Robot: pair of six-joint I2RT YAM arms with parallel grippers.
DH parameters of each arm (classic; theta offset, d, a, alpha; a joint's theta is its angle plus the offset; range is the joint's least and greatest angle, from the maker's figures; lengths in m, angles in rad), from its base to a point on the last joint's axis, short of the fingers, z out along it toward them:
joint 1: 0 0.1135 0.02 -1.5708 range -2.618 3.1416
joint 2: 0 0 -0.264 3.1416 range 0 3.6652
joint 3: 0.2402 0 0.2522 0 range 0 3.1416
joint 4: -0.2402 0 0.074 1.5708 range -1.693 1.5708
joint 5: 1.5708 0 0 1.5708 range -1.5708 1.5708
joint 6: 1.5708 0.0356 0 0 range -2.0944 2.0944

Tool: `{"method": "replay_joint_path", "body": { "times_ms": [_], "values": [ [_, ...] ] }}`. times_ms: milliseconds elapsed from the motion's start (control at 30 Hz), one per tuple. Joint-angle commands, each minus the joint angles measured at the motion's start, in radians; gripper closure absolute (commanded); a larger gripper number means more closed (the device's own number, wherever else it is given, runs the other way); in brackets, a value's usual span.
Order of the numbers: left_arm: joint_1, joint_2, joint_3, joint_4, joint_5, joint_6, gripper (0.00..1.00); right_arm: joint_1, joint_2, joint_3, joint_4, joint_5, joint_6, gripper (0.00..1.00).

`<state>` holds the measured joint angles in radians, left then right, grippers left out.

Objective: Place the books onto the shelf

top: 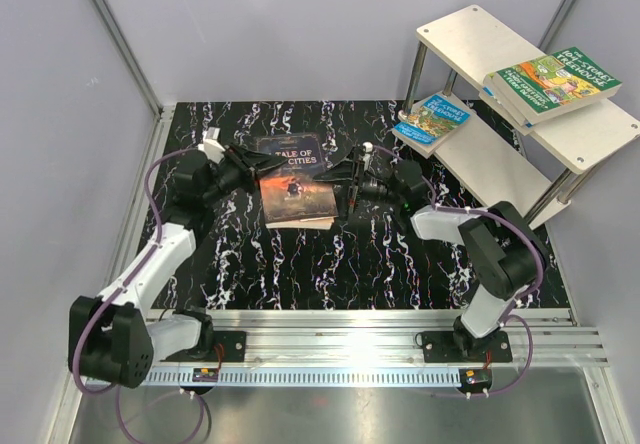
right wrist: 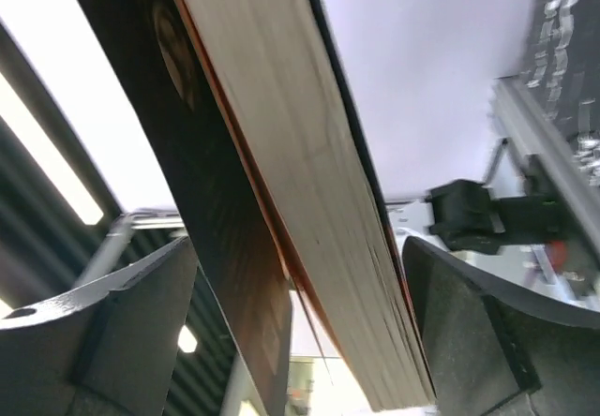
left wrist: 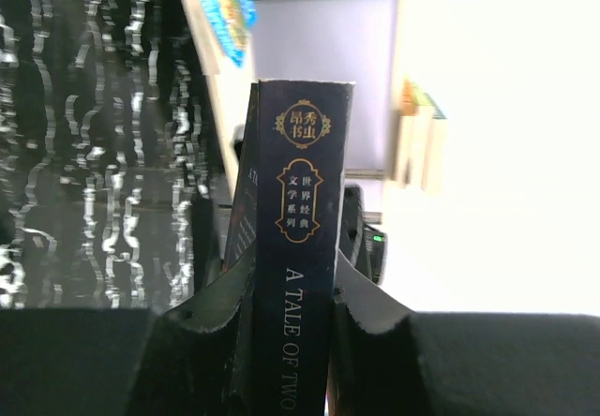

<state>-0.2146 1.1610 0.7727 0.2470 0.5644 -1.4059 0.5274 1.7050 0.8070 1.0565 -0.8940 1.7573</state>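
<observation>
In the left wrist view my left gripper point(left wrist: 292, 280) is shut on the spine of the dark "A Tale of Two Cities" book point(left wrist: 305, 210). From above, that book point(top: 295, 153) is at the back middle of the table, with the left gripper point(top: 260, 168) at its left edge. The lower part of its cover is reddish-brown. My right gripper point(top: 352, 188) is at this book's right edge. Its jaws stand open on either side of the page edge point(right wrist: 309, 182), point(right wrist: 298, 252). The shelf point(top: 470, 39) stands at the back right. Two green books point(top: 555, 82) lie on its upper board and a blue one point(top: 432, 119) on the lower board.
The table top is black marble-patterned point(top: 300, 274), with grey walls on the left and at the back. The shelf's metal posts point(top: 415, 76) stand close to the right arm's elbow point(top: 500, 239). An aluminium rail point(top: 340, 339) carrying both arm bases runs along the near edge.
</observation>
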Motion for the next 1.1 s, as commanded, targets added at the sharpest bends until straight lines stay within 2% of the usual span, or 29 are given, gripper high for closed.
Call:
{"method": "replay_joint_path", "body": {
  "times_ms": [0, 67, 100, 200, 267, 300, 400, 433, 500, 533, 600, 633, 667, 933, 1033, 1067],
  "values": [
    [-0.002, -0.084, -0.004, 0.158, 0.022, -0.097, 1.0, -0.003, 0.01, 0.014, 0.502, 0.032, 0.282, 0.04],
    [-0.003, -0.098, 0.0, 0.099, 0.019, -0.061, 1.0, -0.001, -0.027, 0.014, 0.461, 0.009, 0.246, 0.12],
    [-0.002, -0.11, 0.017, 0.071, 0.014, -0.044, 1.0, -0.001, -0.039, 0.006, 0.45, 0.001, 0.237, 0.31],
    [-0.002, -0.127, 0.057, -0.053, 0.003, 0.036, 1.0, -0.001, -0.094, -0.032, 0.373, -0.022, 0.18, 0.65],
    [-0.005, -0.132, 0.072, -0.11, -0.001, 0.071, 1.0, -0.003, -0.157, -0.054, 0.252, -0.046, 0.093, 0.74],
    [-0.003, -0.133, 0.083, -0.123, -0.006, 0.077, 1.0, -0.001, -0.182, -0.067, 0.156, -0.054, 0.058, 0.84],
    [-0.017, -0.133, 0.108, -0.179, -0.023, 0.117, 1.0, 0.002, -0.286, -0.083, -0.017, -0.071, -0.091, 1.0],
    [-0.022, -0.124, 0.137, -0.243, -0.029, 0.137, 1.0, 0.002, -0.339, -0.083, -0.141, -0.075, -0.169, 1.0],
    [-0.04, -0.101, 0.187, -0.331, -0.047, 0.214, 0.99, 0.002, -0.396, -0.08, -0.267, -0.071, -0.25, 1.0],
    [-0.048, -0.084, 0.251, -0.433, -0.057, 0.244, 0.98, 0.002, -0.453, -0.072, -0.429, -0.066, -0.351, 1.0],
    [-0.074, -0.025, 0.313, -0.527, -0.078, 0.335, 0.98, 0.003, -0.505, -0.039, -0.606, -0.053, -0.462, 1.0],
    [-0.084, -0.006, 0.348, -0.567, -0.087, 0.358, 0.98, 0.003, -0.531, -0.029, -0.763, -0.031, -0.56, 1.0],
    [-0.106, 0.024, 0.394, -0.622, -0.096, 0.393, 0.98, 0.003, -0.576, -0.022, -0.821, -0.023, -0.597, 1.0],
    [-0.187, 0.14, 0.459, -0.574, -0.06, 0.397, 0.95, 0.031, -0.74, -0.028, -1.125, 0.07, -0.72, 1.0],
    [-0.229, 0.218, 0.551, -0.609, -0.017, 0.44, 0.87, 0.033, -0.8, -0.071, -1.153, 0.154, -0.69, 1.0],
    [-0.253, 0.232, 0.588, -0.655, -0.024, 0.494, 0.82, 0.031, -0.811, -0.087, -1.15, 0.179, -0.674, 1.0]
  ]
}}
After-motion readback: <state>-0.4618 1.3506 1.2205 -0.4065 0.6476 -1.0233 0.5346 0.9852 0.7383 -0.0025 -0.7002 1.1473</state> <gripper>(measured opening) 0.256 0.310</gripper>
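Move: A Tale of Two Cities is held face up by its spine in the left hand, its middle about 7 cm right and 3 cm back of that hand. From the open right hand, its fingers around the page edge, it lies some 6 cm left and 2 cm ahead, about level. The shelf's lower board is roughly 50 cm right, 9 ahead and 22 below the left hand. The blue treehouse book there lies 23 cm right, 23 ahead and 20 below the right hand. The right fingers close early on the page-edge side of A Tale of Two Cities and pinch it opposite the left hand, which keeps its grip on the spine. Both hands then carry the book together back and to the robot's right, the left about 8 cm right and 6 back, the right some 8 back and 7 right, rising a few centimetres and sinking again while the left swings some 25 degrees clockwise and also rolls, and the right wrist rolls the opposite way and tips up a little. ##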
